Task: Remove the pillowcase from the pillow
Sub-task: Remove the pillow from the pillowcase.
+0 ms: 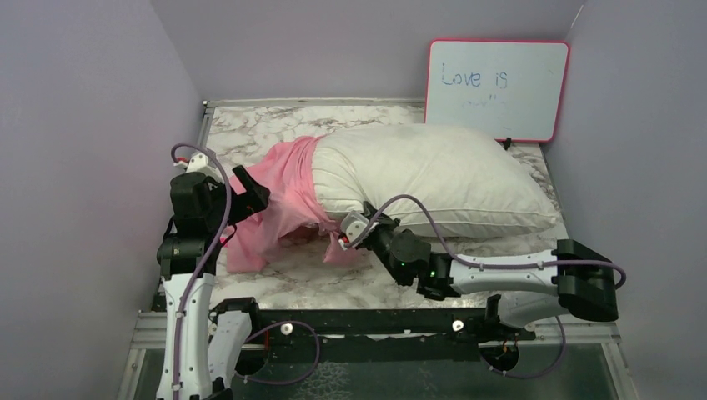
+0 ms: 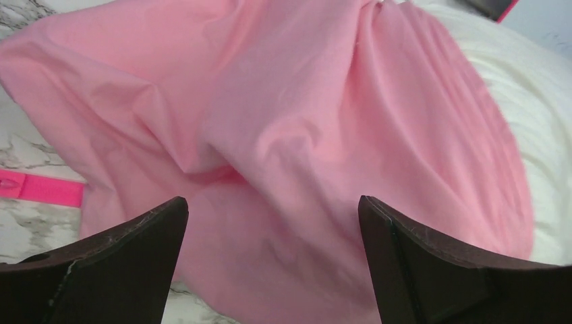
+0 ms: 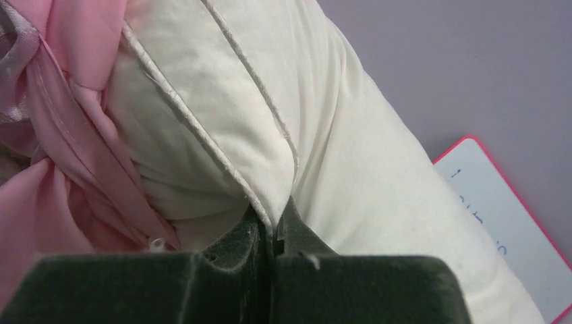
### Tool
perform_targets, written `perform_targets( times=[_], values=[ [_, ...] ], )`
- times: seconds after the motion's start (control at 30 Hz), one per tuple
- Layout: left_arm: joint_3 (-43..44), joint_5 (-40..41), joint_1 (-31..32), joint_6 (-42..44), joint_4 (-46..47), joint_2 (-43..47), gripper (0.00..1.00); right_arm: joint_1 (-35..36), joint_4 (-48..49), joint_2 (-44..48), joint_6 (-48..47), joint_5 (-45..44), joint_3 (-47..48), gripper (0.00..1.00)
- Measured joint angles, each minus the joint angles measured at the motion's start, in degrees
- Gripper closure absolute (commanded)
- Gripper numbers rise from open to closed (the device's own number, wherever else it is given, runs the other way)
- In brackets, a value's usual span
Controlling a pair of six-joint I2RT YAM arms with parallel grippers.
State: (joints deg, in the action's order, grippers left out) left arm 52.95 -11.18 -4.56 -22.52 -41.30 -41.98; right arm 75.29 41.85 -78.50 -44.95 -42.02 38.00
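The white pillow (image 1: 433, 179) lies across the marble table, its left end still inside the bunched pink pillowcase (image 1: 283, 196). My left gripper (image 1: 250, 193) is open at the pillowcase's left side, its dark fingers spread wide with pink cloth (image 2: 283, 148) lying between and beyond them, not pinched. My right gripper (image 1: 344, 233) is at the pillow's near left corner, shut on the pillow's piped seam edge (image 3: 273, 223). Pink folds (image 3: 61, 155) of the pillowcase sit just left of that grip.
A whiteboard (image 1: 496, 87) with a pink frame leans against the back wall at the right. Lilac walls close in on the left, back and right. A pink strip (image 2: 40, 187) lies on the marble (image 1: 317, 283) beside the cloth.
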Motion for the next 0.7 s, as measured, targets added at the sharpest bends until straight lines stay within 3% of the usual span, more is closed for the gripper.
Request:
perform_targets(
  times=[0.3,0.5,0.7],
  values=[
    [2.2,-12.0,-0.1,-15.0,-1.0,11.1,0.01,-0.4,-22.2,1.4,14.1,2.7,5.9,0.99],
    [-4.1,-20.2,-0.1,-24.1,-1.3,20.8,0.01,-2.3,-27.4,0.8,18.7,4.5,9.6,0.99],
    [-10.9,-24.9,-0.1,-24.7,-3.1,22.0,0.03,-3.4,-30.9,0.7,21.6,5.6,11.7,0.99]
  ],
)
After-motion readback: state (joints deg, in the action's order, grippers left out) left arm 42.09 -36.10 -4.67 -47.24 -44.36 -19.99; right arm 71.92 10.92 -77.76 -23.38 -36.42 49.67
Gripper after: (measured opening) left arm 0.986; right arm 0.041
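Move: The open left hand hovers above the pillowcase: the hem gathered round the pillow is about 16 cm to its right, 4 cm back and 14 below; the loose pink flap hangs roughly 19 cm right, 14 back and 19 below. For the right hand, which already pinches the white pillow's near seam, that hem is some 10 cm left and level fore and aft, about 13 cm lower. The pillow's middle is about 18 cm right and 7 ahead of it. The right fingers keep their pinch on the pillow's seam, sinking about 2 cm and tipping some 20 degrees nose-down. The left hand, empty and wide open, arcs back and to the right about 9 cm each way, rising over the pillowcase and then dropping again towards its near side by the right gripper, rolling some 30 degrees left-side-down and turning slightly clockwise. ##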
